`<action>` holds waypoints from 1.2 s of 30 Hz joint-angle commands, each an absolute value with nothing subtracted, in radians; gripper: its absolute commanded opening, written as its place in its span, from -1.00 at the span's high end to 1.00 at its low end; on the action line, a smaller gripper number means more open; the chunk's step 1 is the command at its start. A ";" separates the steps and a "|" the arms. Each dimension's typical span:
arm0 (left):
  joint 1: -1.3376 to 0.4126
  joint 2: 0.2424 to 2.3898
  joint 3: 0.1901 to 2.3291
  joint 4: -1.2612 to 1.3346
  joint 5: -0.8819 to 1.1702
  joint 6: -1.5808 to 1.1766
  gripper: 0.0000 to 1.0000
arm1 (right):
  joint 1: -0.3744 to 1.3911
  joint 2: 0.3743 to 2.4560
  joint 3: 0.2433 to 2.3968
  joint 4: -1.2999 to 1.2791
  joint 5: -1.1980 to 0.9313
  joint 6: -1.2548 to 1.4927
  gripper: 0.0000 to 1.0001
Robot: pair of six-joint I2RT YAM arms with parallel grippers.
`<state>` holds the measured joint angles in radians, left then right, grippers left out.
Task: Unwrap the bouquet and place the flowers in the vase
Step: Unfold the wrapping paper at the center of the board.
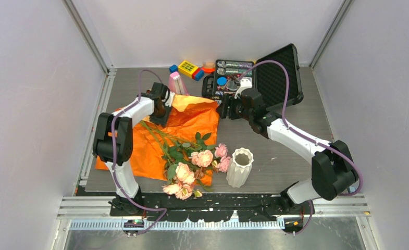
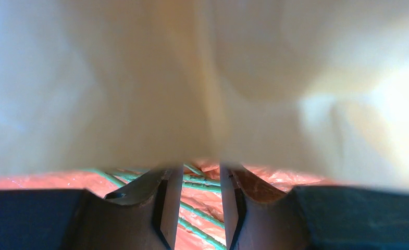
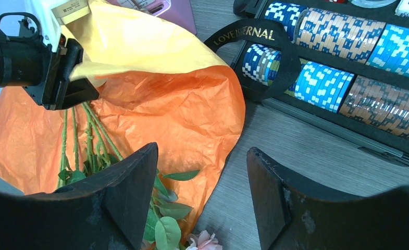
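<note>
The bouquet lies unwrapped: its orange paper (image 1: 191, 117) (image 3: 181, 104) is spread on the table with the flowers (image 1: 197, 161) on it, heads toward the near edge and green stems (image 1: 158, 133) (image 3: 90, 135) pointing to the far left. My left gripper (image 1: 160, 112) (image 2: 201, 172) is at the stem ends under a lifted fold of paper (image 2: 139, 78). Its jaws stand a narrow gap apart, with stems (image 2: 202, 182) crossing the gap. My right gripper (image 1: 224, 110) (image 3: 202, 151) hangs open and empty by the paper's right edge. The white ribbed vase (image 1: 239, 166) stands upright right of the flower heads.
A black ribbon (image 3: 264, 41) lies looped over the front of an open black case (image 1: 277, 73) of poker chips (image 3: 337, 52) at the far right. A pink metronome-shaped object (image 1: 177, 83) and coloured blocks (image 1: 188, 69) sit behind the paper.
</note>
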<state>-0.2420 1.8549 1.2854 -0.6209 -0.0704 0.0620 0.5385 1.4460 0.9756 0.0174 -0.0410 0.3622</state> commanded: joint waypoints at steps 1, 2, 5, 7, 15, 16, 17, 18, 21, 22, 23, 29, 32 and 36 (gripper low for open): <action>-0.244 1.873 1.293 -0.605 -0.084 0.074 0.33 | 0.537 1.422 0.973 0.075 -0.047 0.367 -0.36; -0.244 1.875 1.293 -0.604 -0.084 0.074 0.33 | 0.537 1.421 0.973 0.075 -0.047 0.366 -0.36; -0.244 1.887 1.297 -0.604 -0.081 0.075 0.32 | 0.537 1.423 0.970 0.079 -0.048 0.367 -0.36; -0.244 1.899 1.305 -0.609 -0.065 0.075 0.33 | 0.537 1.424 0.970 0.081 -0.050 0.368 -0.36; -0.244 1.936 1.331 -0.620 -0.095 0.078 0.81 | 0.536 1.425 0.969 0.084 -0.050 0.366 -0.36; -0.245 1.933 1.329 -0.619 -0.106 0.080 0.85 | 0.536 1.426 0.969 0.084 -0.050 0.365 -0.36; -0.245 1.928 1.327 -0.616 -0.111 0.080 0.90 | 0.536 1.428 0.969 0.084 -0.050 0.365 -0.36; -0.245 1.923 1.326 -0.613 -0.116 0.080 0.95 | 0.535 1.428 0.968 0.086 -0.051 0.365 -0.36; -0.248 1.901 1.317 -0.600 -0.137 0.079 1.00 | 0.535 1.428 0.967 0.086 -0.053 0.365 -0.36; -0.248 1.892 1.314 -0.596 -0.142 0.079 1.00 | 0.535 1.428 0.967 0.085 -0.053 0.363 -0.36; -0.249 1.881 1.312 -0.592 -0.146 0.078 1.00 | 0.535 1.428 0.967 0.085 -0.053 0.361 -0.36; -0.249 1.809 1.290 -0.560 -0.186 0.081 1.00 | 0.535 1.431 0.968 0.085 -0.052 0.358 -0.36; -0.249 1.783 1.281 -0.548 -0.214 0.080 1.00 | 0.535 1.431 0.966 0.090 -0.054 0.358 -0.36; -0.249 1.757 1.280 -0.541 -0.224 0.065 1.00 | 0.535 1.431 0.963 0.093 -0.057 0.360 -0.35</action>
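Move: The free edge of the folded-over paper flap is right at the left hand's half-open fingers, about 1 cm ahead, 1 cm to the right and 1 cm below. The bare flower stems lie just beneath, some 3 cm back, 2 cm left and 3 cm down; the blossoms are roughly 17 cm back and 11 cm right, and the pink metronome 13 cm ahead and 7 cm right. From the right hand, that edge is about 20 cm left, 4 cm back and 14 cm lower. The left fingers shut on the edge of the paper flap, pinching it after the hand has sunk about 1.5 cm towards the stems and paper below. Fully closed, the hand eases slightly left, then rises about 3 cm clear of the stems, drifting left and a little forward as the wrist tips its fingers a few degrees outward. ##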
